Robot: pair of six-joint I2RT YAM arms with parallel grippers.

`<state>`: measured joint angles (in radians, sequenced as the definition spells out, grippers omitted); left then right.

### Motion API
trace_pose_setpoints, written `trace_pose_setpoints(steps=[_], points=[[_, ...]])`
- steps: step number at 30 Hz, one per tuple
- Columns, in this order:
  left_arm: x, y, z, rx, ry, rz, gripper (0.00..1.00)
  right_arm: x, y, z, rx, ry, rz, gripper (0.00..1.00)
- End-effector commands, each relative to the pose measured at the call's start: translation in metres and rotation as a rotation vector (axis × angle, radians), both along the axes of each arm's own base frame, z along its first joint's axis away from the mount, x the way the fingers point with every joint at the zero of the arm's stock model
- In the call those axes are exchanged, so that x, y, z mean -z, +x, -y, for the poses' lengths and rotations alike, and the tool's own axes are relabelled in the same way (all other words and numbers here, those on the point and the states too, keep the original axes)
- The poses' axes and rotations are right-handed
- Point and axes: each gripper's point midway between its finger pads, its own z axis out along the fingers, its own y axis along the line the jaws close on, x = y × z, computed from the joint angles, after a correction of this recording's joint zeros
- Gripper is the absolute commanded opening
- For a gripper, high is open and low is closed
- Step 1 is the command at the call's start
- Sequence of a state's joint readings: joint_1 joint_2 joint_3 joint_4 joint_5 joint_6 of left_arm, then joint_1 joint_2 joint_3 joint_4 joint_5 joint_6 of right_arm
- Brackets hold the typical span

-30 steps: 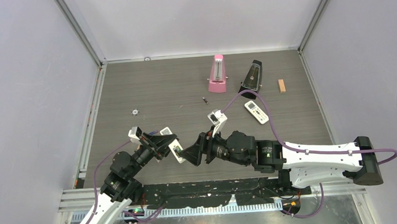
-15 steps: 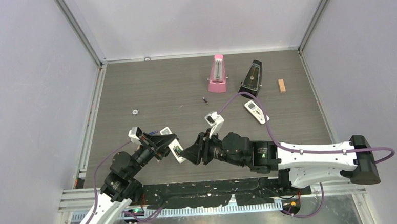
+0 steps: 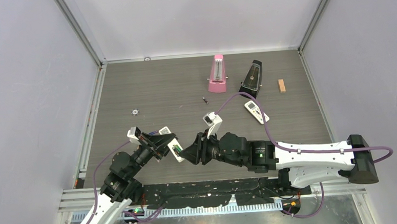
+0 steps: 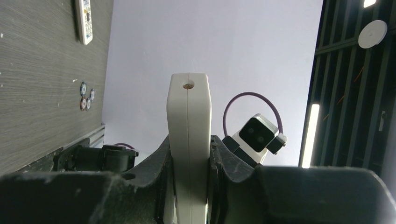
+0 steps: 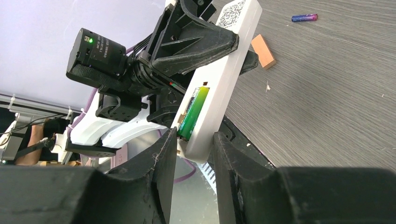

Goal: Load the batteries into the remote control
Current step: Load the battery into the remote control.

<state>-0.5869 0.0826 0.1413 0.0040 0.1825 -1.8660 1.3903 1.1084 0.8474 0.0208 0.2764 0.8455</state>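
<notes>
My left gripper (image 3: 168, 144) is shut on the slim white remote control (image 3: 176, 150) and holds it above the table's near edge. In the left wrist view the remote control (image 4: 188, 107) stands upright between the left gripper's (image 4: 189, 142) jaws. A green battery (image 5: 194, 112) lies in its open compartment. My right gripper (image 5: 196, 137) has closed on the remote control's (image 5: 224, 84) lower end, one finger (image 5: 163, 154) against the battery side, the other on the back. A bluish-purple battery (image 5: 304, 17) lies loose on the table. A dark battery (image 3: 205, 100) lies mid-table.
A pink metronome (image 3: 216, 75) and a black metronome (image 3: 251, 77) stand at the back. A broader white remote (image 3: 256, 112) lies right of centre. An orange block (image 3: 282, 85) sits far right, and a small poker chip lies on the left.
My right gripper has shifted slightly left toward the remote control, and its jaws have narrowed onto the remote's end. The left arm has stayed still.
</notes>
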Motion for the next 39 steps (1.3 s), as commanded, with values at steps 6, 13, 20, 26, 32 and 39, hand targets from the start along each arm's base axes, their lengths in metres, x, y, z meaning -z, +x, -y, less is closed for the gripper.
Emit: trace_pose_setpoints(steps=[6, 13, 20, 26, 32, 39], points=[[-0.031, -0.007, -0.003, -0.002, -0.007, 0.123, 0.0, -0.023, 0.0, -0.011, 0.006, 0.07, -0.019, 0.4], [-0.027, -0.005, -0.005, -0.028, 0.053, 0.151, 0.0, -0.04, -0.001, -0.005, 0.0, 0.145, -0.006, 0.64], [-0.025, -0.005, -0.007, -0.039, 0.083, 0.154, 0.0, -0.036, 0.002, -0.003, 0.023, 0.095, -0.006, 0.66], [-0.028, -0.007, -0.006, -0.025, 0.064, 0.153, 0.0, -0.037, 0.0, 0.006, 0.018, 0.165, 0.011, 0.62], [-0.027, -0.009, -0.005, -0.014, 0.032, 0.138, 0.0, -0.039, -0.002, 0.013, 0.004, 0.206, 0.052, 0.64], [-0.031, -0.01, -0.006, -0.009, 0.008, 0.13, 0.0, -0.033, -0.003, 0.007, -0.015, 0.2, 0.064, 0.59]])
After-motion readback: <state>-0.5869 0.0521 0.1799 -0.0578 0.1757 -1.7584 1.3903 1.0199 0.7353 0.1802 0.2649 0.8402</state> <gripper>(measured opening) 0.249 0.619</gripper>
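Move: The green battery, already lying in the compartment at the near end of the white remote, is about 2 cm ahead of the right hand and 2 cm to its left, at nearly its height. The remote's middle is some 6 cm ahead and 3 cm left; on the table 24 cm below, the orange block is roughly 14 cm ahead and 20 cm left, the purple battery 22 cm ahead and 16 cm left. From the left hand, holding the remote, the green battery is about 5 cm back and 2 cm right. The remote's battery end, still pinched between the right fingers at the green battery's lower end, is released: the right hand eases down half a centimetre, opens wide and rises about 1 cm, then backs off to the right, slightly up, tipping its fingers up some 8 degrees. The left hand keeps its grip and tilts the remote about 5 degrees, nearly in place. ##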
